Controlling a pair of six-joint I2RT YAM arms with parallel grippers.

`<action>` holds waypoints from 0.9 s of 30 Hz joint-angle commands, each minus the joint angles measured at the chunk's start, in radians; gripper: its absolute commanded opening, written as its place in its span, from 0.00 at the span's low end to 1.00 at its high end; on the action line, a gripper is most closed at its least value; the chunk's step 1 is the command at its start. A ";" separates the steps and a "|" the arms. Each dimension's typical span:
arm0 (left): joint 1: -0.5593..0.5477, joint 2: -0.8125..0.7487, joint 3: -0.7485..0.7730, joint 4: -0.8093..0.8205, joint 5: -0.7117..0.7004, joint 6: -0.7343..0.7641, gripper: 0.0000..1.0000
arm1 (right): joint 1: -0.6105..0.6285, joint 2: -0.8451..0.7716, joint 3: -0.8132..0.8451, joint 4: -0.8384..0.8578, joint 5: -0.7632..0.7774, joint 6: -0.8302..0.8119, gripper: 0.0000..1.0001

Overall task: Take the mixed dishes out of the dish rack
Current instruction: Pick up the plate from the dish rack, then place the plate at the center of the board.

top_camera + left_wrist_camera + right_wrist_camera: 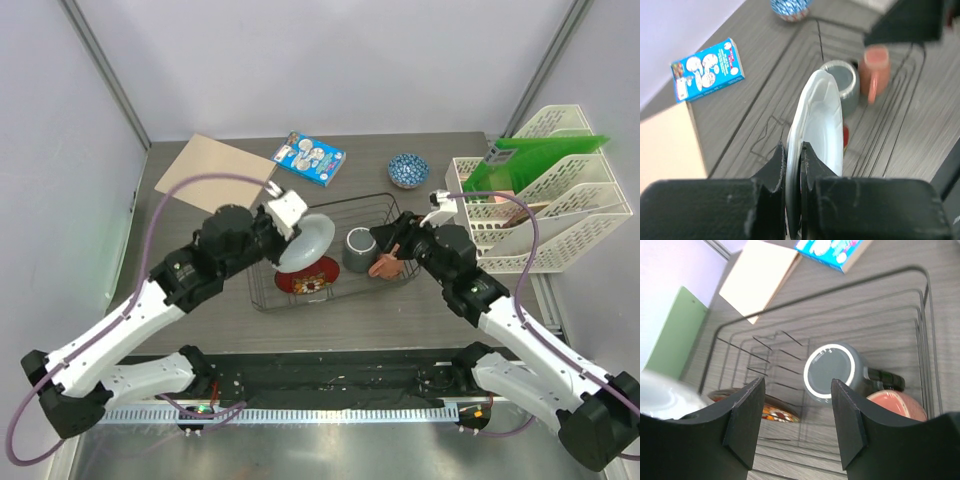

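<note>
My left gripper (295, 232) (793, 150) is shut on the rim of a white dish (310, 240) (822, 117), held on edge above the black wire dish rack (330, 203) (840, 287). Under it a red patterned plate (308, 278) (772, 412) lies in the rack. A dark grey mug (358, 250) (832, 371) stands mouth down in the rack, next to a pinkish-brown mug (385, 266) (895, 402). My right gripper (388, 242) (797, 385) hangs open above the two mugs, holding nothing. A small blue-and-white bowl (408, 170) sits on the table behind the rack.
A blue illustrated packet (310, 158) and a tan board (215, 170) lie at the back left. A white slotted file organiser (560, 215) with a green folder (545, 155) stands at the right. Grey walls close in both sides.
</note>
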 commanded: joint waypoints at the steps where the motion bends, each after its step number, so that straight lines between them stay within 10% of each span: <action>1: 0.160 0.044 0.129 0.100 0.173 -0.405 0.00 | 0.003 -0.024 0.075 0.009 0.004 -0.026 0.61; 5: 0.345 0.054 0.095 0.230 0.321 -0.627 0.00 | 0.004 -0.031 0.072 0.000 0.004 -0.023 0.61; 16: 0.821 0.212 0.016 0.483 0.192 -1.225 0.00 | 0.003 -0.077 -0.017 0.061 -0.029 0.038 0.60; 27: 0.985 0.649 0.028 0.821 0.198 -1.215 0.01 | 0.004 -0.139 -0.103 0.087 -0.076 0.046 0.61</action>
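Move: The white plate is already pinched in my left hand, clear of the rack. The brown board lies about 38 cm ahead of that hand, some 25 cm to its left and 28 cm below; the blue box is about 43 cm ahead, 5 cm to the right. The red plate stands in the rack some 3 cm ahead, 5 cm right, 20 cm below. From my right hand the board lies about 34 cm ahead and 53 cm left. Keeping the white plate pinched, I swing my left hand fast from over the rack towards the brown board, about 25 cm forward and nearly as far left, first rising some 4 cm, then sinking about 12 cm. On the way I turn the wrist counter-clockwise and roll its left side down, each some 60 degrees. My open right hand bobs up and down slightly and draws back about 2 cm. ##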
